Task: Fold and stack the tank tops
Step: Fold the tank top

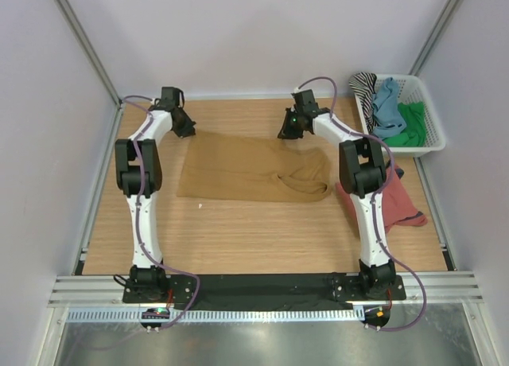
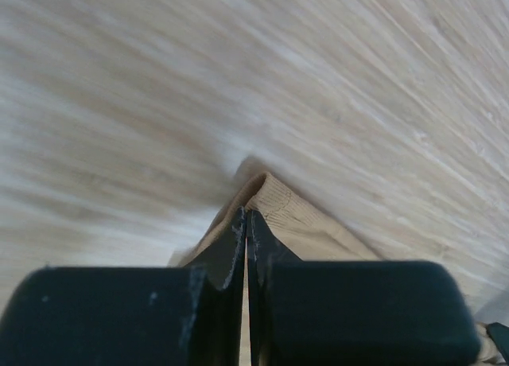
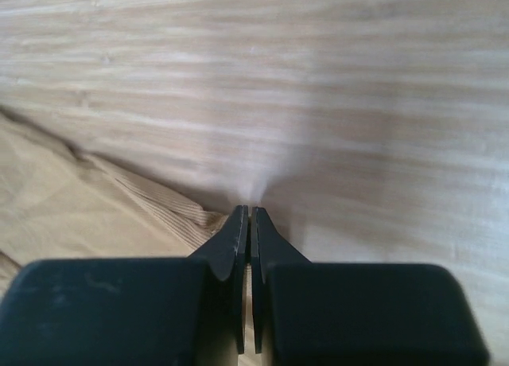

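An ochre-brown tank top (image 1: 246,169) lies spread flat across the middle of the table. My left gripper (image 1: 189,131) is down at its far left corner. In the left wrist view that gripper (image 2: 246,213) is shut on the ribbed edge of the ochre cloth (image 2: 306,227). My right gripper (image 1: 288,134) is on the far edge, well short of the right end. In the right wrist view it (image 3: 248,210) is shut, with the ribbed hem (image 3: 151,199) running into the jaws from the left. A rust-red tank top (image 1: 400,203) lies crumpled beside the right arm.
A white basket (image 1: 436,135) stands at the back right and holds a striped top (image 1: 364,86), a blue one (image 1: 388,103) and a green one (image 1: 412,121). Bare wood shows in front of the ochre top. White walls close in the table on both sides and at the back.
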Tool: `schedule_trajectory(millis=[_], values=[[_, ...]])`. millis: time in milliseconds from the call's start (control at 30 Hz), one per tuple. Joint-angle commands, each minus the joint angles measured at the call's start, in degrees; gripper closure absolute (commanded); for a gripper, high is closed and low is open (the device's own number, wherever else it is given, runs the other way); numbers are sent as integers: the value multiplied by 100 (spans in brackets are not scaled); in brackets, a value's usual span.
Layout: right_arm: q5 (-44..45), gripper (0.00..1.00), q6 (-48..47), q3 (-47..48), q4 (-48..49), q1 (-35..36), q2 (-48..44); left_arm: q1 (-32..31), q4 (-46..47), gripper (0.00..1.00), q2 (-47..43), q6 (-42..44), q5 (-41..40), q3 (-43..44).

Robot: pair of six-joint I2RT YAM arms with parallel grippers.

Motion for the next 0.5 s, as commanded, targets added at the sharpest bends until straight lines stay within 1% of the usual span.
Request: schedule_trajectory(millis=[0,100,267,400,467], values=[[-91,99,1,-585,673,37,-909,2,362,100,-992,155,-411,-388],[-91,99,37,-1121,963,37,-1279,2,573,100,-1301,155,-474,-836],[-74,99,2,-1624,1113,37,-1709,11,722,100,-1601,137,-360,-1171],[-48,99,54,-2317,1447,107,-2070,2,1029,100,-1864,102,-325,-1767],[-4,99,54,-2503,1518,159,-2263,2,1188,100,-2031,111,-325,-2005]])
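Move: The tan tank top's far edge is already pinched in both hands just above the table. Its near edge, where the cloth is headed, has its middle about 22 cm back and 20 cm right of the left hand, and about 20 cm back and 8 cm left of the right hand. The rumpled right end lies 14 cm back and 9 cm right of the right hand, the folded red tank top about 20 cm back and 33 cm right. The tan tank top's far edge is lifted by both shut grippers, which keep their pinch: the left rises some 6 cm while drawing back about 3 cm, the right rises and comes back by about equal amounts, roughly 5 cm each. Both draw back towards the near edge, level off at the end, and tip their fingers slightly outward. ##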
